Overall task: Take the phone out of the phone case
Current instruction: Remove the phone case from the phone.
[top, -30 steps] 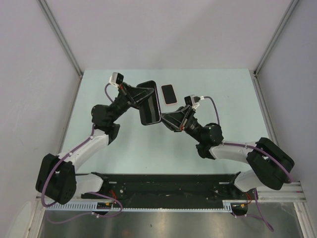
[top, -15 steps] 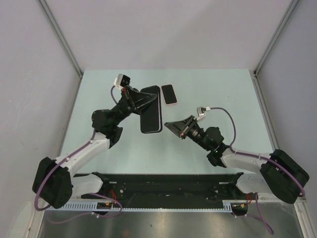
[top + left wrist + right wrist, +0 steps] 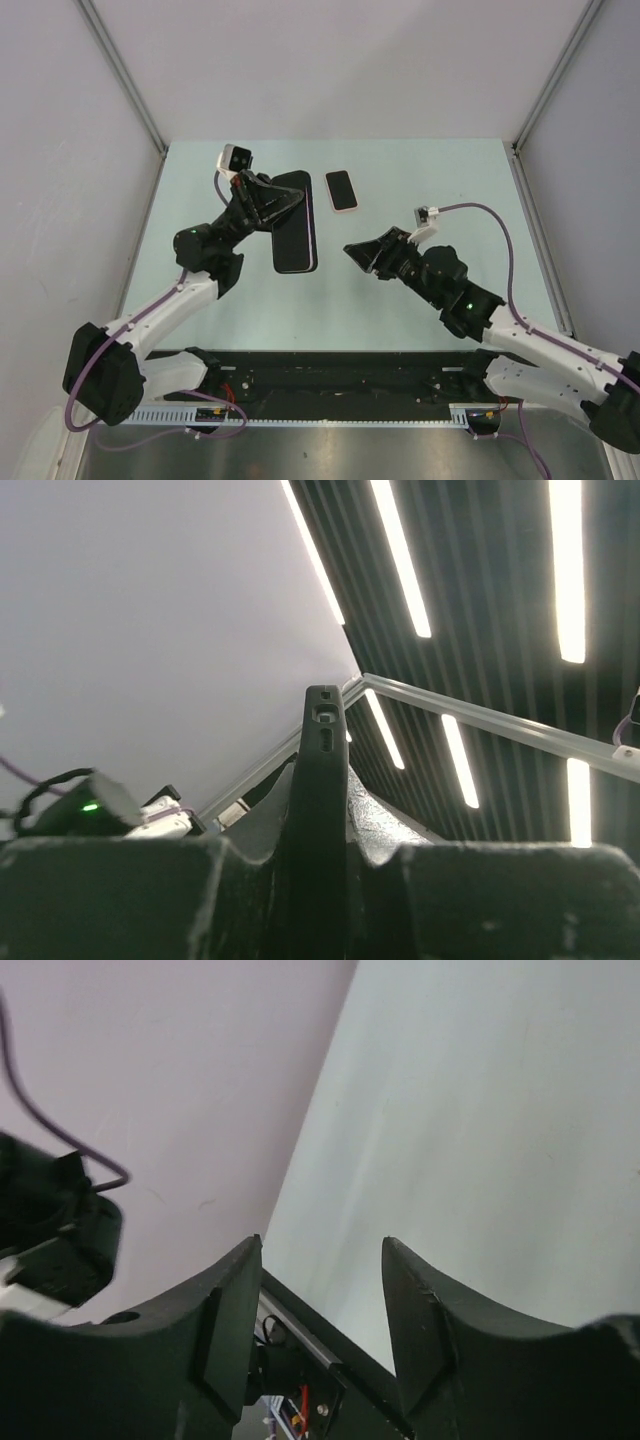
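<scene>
The phone (image 3: 341, 189) lies screen up at the back middle of the table, its black glass ringed by the pale pink phone case (image 3: 346, 209). Neither gripper touches it. My left gripper (image 3: 262, 197) is shut on the far end of a larger black flat slab (image 3: 296, 225), just left of the phone. In the left wrist view this slab (image 3: 322, 770) stands edge-on between the fingers of that gripper (image 3: 320, 785), with port holes at its tip. My right gripper (image 3: 358, 252) is open and empty, nearer than the phone and right of the slab. In the right wrist view its jaws (image 3: 322, 1245) frame bare table and part of the black rail.
The pale green table (image 3: 450, 180) is walled in by grey panels at the back and both sides. A black rail (image 3: 330, 372) with the arm bases runs along the near edge.
My right gripper has let go of the black slab and drawn back to the right and nearer. My left gripper has swung the slab a little to the left and straightened it.
</scene>
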You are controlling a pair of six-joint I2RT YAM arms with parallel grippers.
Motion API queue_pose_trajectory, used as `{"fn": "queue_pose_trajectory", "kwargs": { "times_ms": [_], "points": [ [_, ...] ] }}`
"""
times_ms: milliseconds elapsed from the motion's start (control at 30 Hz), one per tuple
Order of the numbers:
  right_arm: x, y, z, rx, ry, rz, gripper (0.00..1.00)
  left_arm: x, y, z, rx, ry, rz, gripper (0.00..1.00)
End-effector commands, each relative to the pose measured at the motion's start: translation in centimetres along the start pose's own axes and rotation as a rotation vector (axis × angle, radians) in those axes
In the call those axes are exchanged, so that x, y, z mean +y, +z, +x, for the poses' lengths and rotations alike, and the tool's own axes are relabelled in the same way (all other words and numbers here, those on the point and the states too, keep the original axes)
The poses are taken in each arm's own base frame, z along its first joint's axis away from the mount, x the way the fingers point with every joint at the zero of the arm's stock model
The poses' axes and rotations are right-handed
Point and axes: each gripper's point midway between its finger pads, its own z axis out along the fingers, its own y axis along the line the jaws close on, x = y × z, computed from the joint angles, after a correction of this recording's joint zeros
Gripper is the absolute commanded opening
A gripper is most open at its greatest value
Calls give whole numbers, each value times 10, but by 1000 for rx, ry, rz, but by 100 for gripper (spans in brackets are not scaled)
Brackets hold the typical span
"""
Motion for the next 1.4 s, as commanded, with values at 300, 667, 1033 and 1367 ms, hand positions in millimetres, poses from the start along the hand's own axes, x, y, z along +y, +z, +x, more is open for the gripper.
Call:
{"fn": "queue_pose_trajectory", "kwargs": {
  "times_ms": [300,667,1033,1367],
  "points": [
    [109,-58,-64,-137,-147,-176,74,93,-27,-17,-23,49,-167,0],
    [90,-56,-53,-87,-236,-57,77,108,-28,-28,-33,32,-160,0],
    [89,-56,-41,-36,-270,-48,79,104,-27,-34,-36,52,-159,0],
    [95,-45,-33,-19,-289,-57,79,102,-25,-34,-36,56,-159,0]
  ]
}}
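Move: My left hand still grips the phone in its case; the case's middle is about 4 cm back from that hand and 3 cm below. From my empty right hand, the case is some 11 cm left, 9 cm back and 21 cm above. That right gripper sits roughly 5 cm ahead, 11 cm right and 24 cm below my left hand. The other phone lies on the table about 30 cm ahead, 4 cm left and 24 cm below my right hand. I bring the cased phone down to my right hand: my left hand sinks about 14 cm while reaching some 9 cm forward and a little right, its fingers tipping down towards level, then holds still with its grip kept. Meanwhile I raise my right hand about 12 cm and draw it slightly back, fingers tilting up and opening wider, then let it sink some 4 cm to wait beside the case's near right corner. ##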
